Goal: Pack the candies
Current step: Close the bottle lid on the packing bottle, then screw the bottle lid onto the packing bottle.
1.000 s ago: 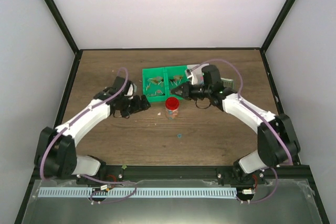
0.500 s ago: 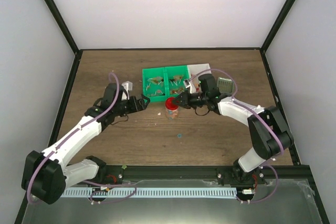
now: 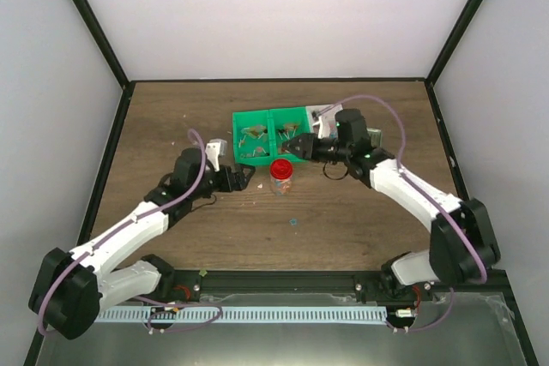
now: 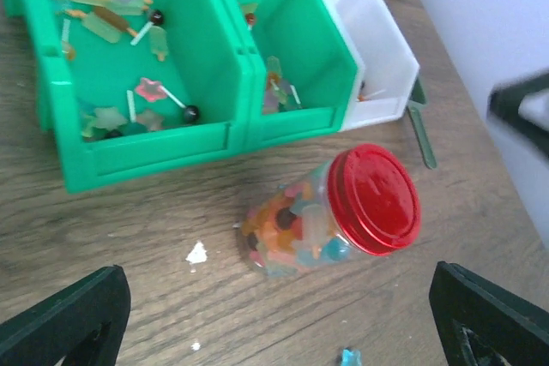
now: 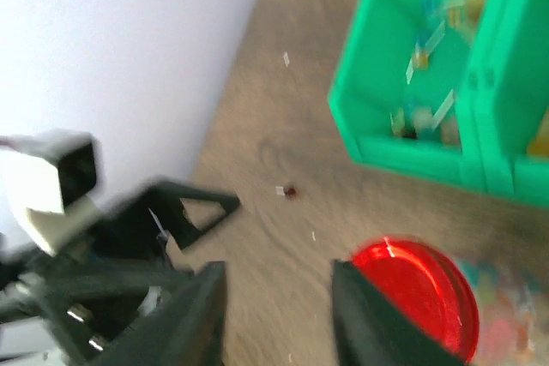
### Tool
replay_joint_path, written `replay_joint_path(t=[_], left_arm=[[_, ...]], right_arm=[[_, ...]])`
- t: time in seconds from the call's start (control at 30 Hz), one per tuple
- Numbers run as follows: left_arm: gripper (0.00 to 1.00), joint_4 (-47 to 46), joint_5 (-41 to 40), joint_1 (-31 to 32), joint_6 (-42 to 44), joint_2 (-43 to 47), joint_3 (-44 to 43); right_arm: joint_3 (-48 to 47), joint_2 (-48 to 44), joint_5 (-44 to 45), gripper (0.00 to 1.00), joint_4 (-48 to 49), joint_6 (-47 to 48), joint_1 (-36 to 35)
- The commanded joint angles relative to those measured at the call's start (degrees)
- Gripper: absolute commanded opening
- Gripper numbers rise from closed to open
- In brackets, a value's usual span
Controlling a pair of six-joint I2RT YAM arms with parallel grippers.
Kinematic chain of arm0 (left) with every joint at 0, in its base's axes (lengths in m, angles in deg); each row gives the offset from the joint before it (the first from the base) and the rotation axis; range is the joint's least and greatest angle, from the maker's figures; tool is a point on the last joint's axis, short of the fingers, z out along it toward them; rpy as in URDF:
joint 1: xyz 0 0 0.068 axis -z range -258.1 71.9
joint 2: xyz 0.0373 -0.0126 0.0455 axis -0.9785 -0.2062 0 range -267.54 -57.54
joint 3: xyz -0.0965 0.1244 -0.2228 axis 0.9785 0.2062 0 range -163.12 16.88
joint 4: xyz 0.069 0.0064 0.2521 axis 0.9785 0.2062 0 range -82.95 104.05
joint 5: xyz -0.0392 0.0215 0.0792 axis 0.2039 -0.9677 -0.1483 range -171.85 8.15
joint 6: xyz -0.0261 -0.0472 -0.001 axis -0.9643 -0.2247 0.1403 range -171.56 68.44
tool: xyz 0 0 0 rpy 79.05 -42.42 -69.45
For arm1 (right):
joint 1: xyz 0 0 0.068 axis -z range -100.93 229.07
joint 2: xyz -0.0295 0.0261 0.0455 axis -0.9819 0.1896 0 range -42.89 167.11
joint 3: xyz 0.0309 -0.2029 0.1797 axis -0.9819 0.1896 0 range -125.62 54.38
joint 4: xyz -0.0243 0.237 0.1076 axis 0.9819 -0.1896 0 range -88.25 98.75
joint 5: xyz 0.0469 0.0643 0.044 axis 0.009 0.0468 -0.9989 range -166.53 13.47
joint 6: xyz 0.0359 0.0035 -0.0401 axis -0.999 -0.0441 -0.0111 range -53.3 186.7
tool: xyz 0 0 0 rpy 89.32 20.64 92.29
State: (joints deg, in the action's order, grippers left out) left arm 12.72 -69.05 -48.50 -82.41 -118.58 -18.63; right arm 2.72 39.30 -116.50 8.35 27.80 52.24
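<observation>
The candies lie in the green bins as small pale, pink and orange sweets, and more fill a small clear jar. The jar stands on the table in front of the bins, shut with a round red lid. My left gripper is open wide and empty, just left of the jar in the top view. My right gripper is open and empty, above and behind the red lid, near the green bins.
A white bin adjoins the green bins on the right. Small scraps lie on the wood: a white one, a blue one and a dark red bit. Dark frame walls border the table.
My left gripper has moved right, closer to the jar. My right gripper dipped to the jar's lid and has risen back toward the green bins.
</observation>
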Motion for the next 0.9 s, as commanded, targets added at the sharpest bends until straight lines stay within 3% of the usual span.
replay_joint_path(t=[0.0,0.03,0.13,0.23,0.37,0.7,0.87], left_arm=[[1.0,-12.61,1.4,2.56,1.58,-0.98,5.01],[1.0,-14.21,0.57,3.33,1.14,-1.13,6.11],[1.0,-21.74,-1.72,7.08,6.56,0.45,10.91],[1.0,-32.19,-6.78,11.64,15.89,4.56,18.21],[1.0,-40.53,-4.02,11.93,18.99,3.92,24.34],[0.96,-57.75,-4.53,13.73,24.28,-14.1,23.99],[1.0,-67.26,0.56,13.78,26.45,-26.4,19.89]], right_arm=[[-6.1,-5.53,13.04,0.55,-4.85,1.21,0.14],[-5.6,-5.01,13.67,0.57,-5.61,-0.12,0.7],[-3.03,-2.97,1.93,0.53,-1.83,-1.1,4.31],[-1.02,-5.85,4.83,0.67,0.45,0.51,4.27],[0.48,-8.21,8.15,0.88,1.64,3.98,4.3],[1.14,-5.78,6.23,0.9,0.91,5.64,4.4],[0.05,-4.83,5.92,0.9,-1.02,7.59,4.39]])
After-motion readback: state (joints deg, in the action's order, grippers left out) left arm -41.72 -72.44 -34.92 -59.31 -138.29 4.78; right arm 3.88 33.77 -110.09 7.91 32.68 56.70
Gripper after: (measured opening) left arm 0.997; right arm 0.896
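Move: The packing bottle, red lid already on, stands roughly 5 cm ahead of the left hand, 9 cm to its right and 11 cm below. The green candy tray is centred about 13 cm beyond the bottle and 2 cm to its left; a blue candy bit lies some 8 cm nearer than the bottle and 4 cm to its right. From the right hand the bottle is about 3 cm back, 3 cm left and 13 cm below. Bring the open left gripper down about 8 cm and to the right, drawing it back and then easing slightly forward, to close in low on the near side of the bottle; swing its fingers rightward and tip them nearer level. Meanwhile lift the right hand clear, let it settle some 4 cm to the right and slightly forward, away from the lid, and open its nearly shut fingers wide. ##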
